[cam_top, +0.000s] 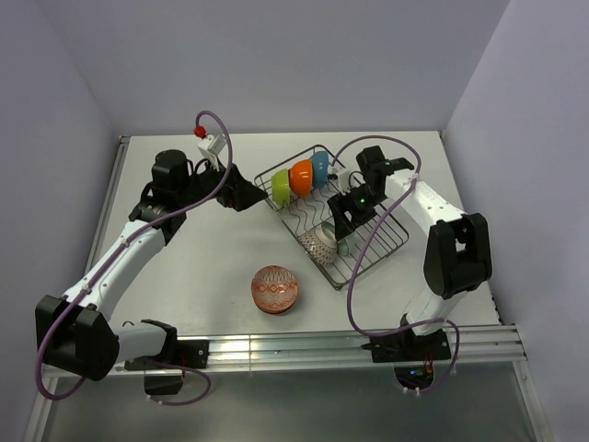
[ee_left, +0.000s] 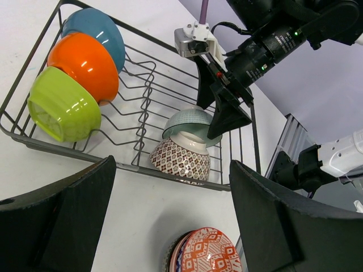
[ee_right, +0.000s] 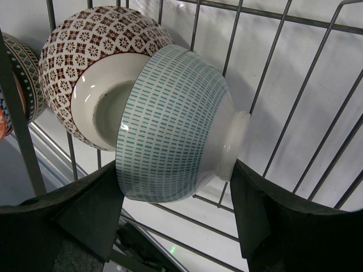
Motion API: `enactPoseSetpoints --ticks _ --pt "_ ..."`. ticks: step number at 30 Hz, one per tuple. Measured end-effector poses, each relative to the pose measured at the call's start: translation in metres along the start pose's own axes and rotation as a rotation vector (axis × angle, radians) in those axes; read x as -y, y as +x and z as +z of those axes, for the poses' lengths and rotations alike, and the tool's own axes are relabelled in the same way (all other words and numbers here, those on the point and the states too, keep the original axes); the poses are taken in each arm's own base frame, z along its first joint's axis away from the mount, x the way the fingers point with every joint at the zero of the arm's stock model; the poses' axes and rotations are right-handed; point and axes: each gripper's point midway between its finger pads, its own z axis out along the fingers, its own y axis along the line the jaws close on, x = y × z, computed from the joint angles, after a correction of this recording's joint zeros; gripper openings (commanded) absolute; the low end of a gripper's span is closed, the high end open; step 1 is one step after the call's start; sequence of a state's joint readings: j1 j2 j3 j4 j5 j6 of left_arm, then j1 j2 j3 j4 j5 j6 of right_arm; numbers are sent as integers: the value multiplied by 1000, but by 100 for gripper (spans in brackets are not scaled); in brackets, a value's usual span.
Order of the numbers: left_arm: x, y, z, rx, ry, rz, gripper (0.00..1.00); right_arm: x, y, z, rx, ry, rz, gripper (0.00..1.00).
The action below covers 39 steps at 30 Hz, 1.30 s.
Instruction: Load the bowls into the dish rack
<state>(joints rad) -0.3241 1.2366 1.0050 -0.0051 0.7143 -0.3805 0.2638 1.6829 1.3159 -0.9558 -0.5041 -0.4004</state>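
The dish rack sits right of centre. At its far end, lime green, orange and blue bowls stand on edge in a row. At the near end, a brown patterned bowl lies on its side. Against it leans a white bowl with teal dashes, and my right gripper is shut on this one, rim to foot. A stack of patterned bowls, a red-orange one on top, rests on the table in front of the rack. My left gripper hangs open and empty beside the rack's left edge.
The rack's upright tines fill the gap between the two groups of bowls. The right arm's purple cable loops over the rack's near corner. Walls close in the table at the back and on both sides.
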Motion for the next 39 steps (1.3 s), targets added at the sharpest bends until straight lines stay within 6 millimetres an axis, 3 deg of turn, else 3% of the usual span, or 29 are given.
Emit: enactPoseSetpoints --ticks 5,17,18,20,21,28,29,39 --pt "0 0 0 -1 0 2 87 0 0 0 1 0 15 0" --pt "0 1 0 -3 -1 4 87 -2 0 2 -9 6 31 50" --pt "-1 1 0 -3 -1 4 87 -3 -1 2 -9 8 31 59" --pt "-1 1 0 -3 -1 4 87 -4 -1 2 -12 8 29 61" --pt "-1 1 0 -3 -1 7 87 -4 -1 3 -14 7 28 75" --pt "-1 2 0 -6 -2 15 87 -12 -1 5 -27 -18 26 84" --pt "-1 2 0 -6 -1 15 87 -14 -1 5 -29 -24 27 100" --pt "-1 3 0 -10 0 17 87 -25 -5 2 -31 -60 37 100"
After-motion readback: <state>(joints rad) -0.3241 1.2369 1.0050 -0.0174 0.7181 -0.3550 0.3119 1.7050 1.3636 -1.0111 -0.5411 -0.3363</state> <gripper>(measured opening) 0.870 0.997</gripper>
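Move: The right hand still holds the green-white bowl; its place in the rack, against the brown-patterned bowl, lies roughly 3 cm to the left, 4 cm back and 5 cm below. The brown-patterned bowl is about 7 cm left and 4 cm back, the orange bowl some 13 cm ahead and 11 cm left, the red-patterned stack about 17 cm left and 15 cm back. From the left hand, that place lies about 19 cm right, 3 cm back, 23 cm below. Leftward, and slightly back, the right hand eases the held bowl about 2 cm towards the brown-patterned bowl, slowly at first and then quicker. Partway through, the fingers spread fully and let go of the bowl, while the hand keeps drifting left and lifts about 1 cm at the end, hardly tilting. ##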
